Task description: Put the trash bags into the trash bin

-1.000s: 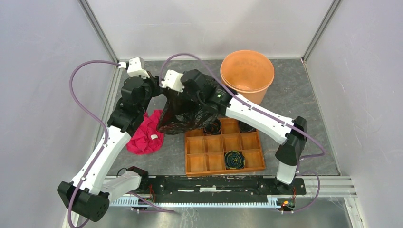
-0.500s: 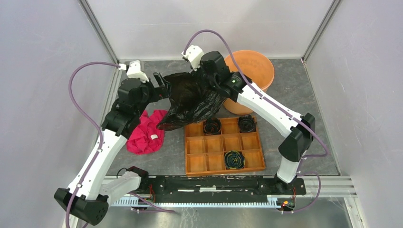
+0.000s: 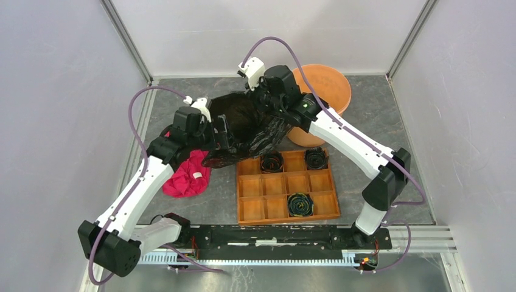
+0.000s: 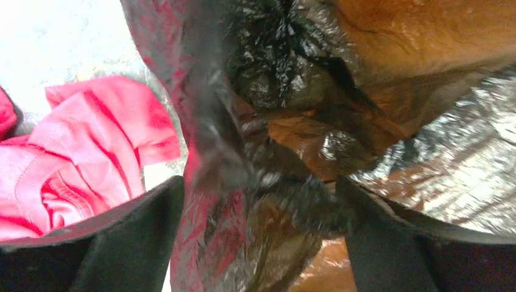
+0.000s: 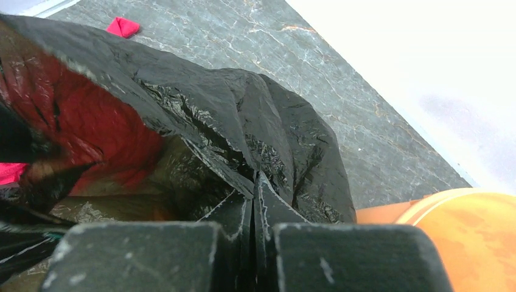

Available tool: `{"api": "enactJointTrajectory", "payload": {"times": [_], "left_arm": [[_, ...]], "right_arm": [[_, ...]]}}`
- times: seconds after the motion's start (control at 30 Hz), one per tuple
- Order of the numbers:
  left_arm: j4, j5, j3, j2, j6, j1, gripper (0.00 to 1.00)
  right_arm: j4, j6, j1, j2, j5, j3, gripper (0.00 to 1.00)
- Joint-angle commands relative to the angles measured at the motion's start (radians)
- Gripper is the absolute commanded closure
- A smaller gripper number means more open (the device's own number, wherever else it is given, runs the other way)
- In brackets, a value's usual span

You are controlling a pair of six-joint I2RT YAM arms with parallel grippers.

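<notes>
The black crinkly trash bag [image 3: 243, 128] hangs lifted over the table's middle, just left of the pale orange trash bin [image 3: 333, 86]. My right gripper [image 3: 268, 104] is shut on the bag's upper edge; in the right wrist view its tips [image 5: 254, 190] pinch a fold of the film [image 5: 201, 115], with the bin's rim [image 5: 462, 231] at the lower right. My left gripper [image 3: 220, 132] stands open at the bag's left side. In the left wrist view the see-through film [image 4: 292, 91] drapes loosely between its wide-apart fingers [image 4: 122, 243].
A red cloth [image 3: 185, 173] lies on the table under the left arm and shows at the left of the left wrist view [image 4: 79, 146]. A compartmented wooden tray [image 3: 286, 185] holding dark coiled items sits in front of the bag. Grey walls enclose the table.
The right gripper shut on the bag. The left gripper opened, let go, and moved right and nearer, against the bag's lower left side.
</notes>
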Motion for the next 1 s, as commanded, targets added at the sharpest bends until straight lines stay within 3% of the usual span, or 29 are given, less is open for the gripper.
{"api": "enactJointTrajectory", "payload": {"times": [0.0,0.07,0.1,0.13,0.2,0.3,0.43,0.57,0.73,0.97], "left_arm": [[-0.004,-0.004,-0.023,0.028,-0.017,-0.002,0.12],[-0.031,-0.057,-0.012,0.027,-0.02,-0.002,0.57],[-0.038,-0.095,-0.002,0.01,-0.02,-0.002,0.74],[-0.039,-0.132,0.014,-0.017,-0.015,-0.002,0.85],[-0.029,-0.181,0.07,-0.067,0.021,-0.001,0.96],[0.003,-0.181,0.226,-0.091,0.083,0.0,0.98],[0.123,-0.006,0.469,-0.023,0.06,-0.001,0.98],[0.277,0.175,0.652,0.109,-0.066,-0.001,0.98],[0.478,0.394,0.899,0.35,-0.351,-0.01,0.98],[0.56,0.376,1.294,0.642,-0.49,-0.154,0.98]], "right_arm": [[0.067,0.042,-0.015,-0.074,-0.041,-0.014,1.0],[0.067,0.047,-0.017,-0.077,-0.051,0.001,1.0],[0.065,0.047,-0.019,-0.076,-0.051,0.011,1.0],[0.064,0.046,-0.019,-0.079,-0.051,0.023,1.0],[0.068,0.038,-0.02,-0.087,-0.051,0.047,1.0],[0.062,0.029,-0.026,-0.098,-0.036,0.116,1.0],[0.08,0.008,-0.044,-0.138,-0.004,0.23,1.0],[0.132,-0.049,-0.061,-0.225,0.066,0.258,1.0],[0.192,-0.119,-0.11,-0.332,0.173,0.216,1.0],[0.254,-0.23,-0.154,-0.423,0.271,0.178,1.0]]}}
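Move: The black trash bag's near rim lies between the left hand's open fingers, about 2 cm below; the red cloth is some 13 cm left, 5 cm back and 21 cm below. From the right hand, already pinching the far rim, the near rim is about 10 cm left, 10 cm back and 11 cm lower, the bin's middle roughly 21 cm right, 2 cm ahead and 19 cm below. Left hand dips, pinches the near rim; both hands then fling the bag up 30–40 cm and rightwards. ##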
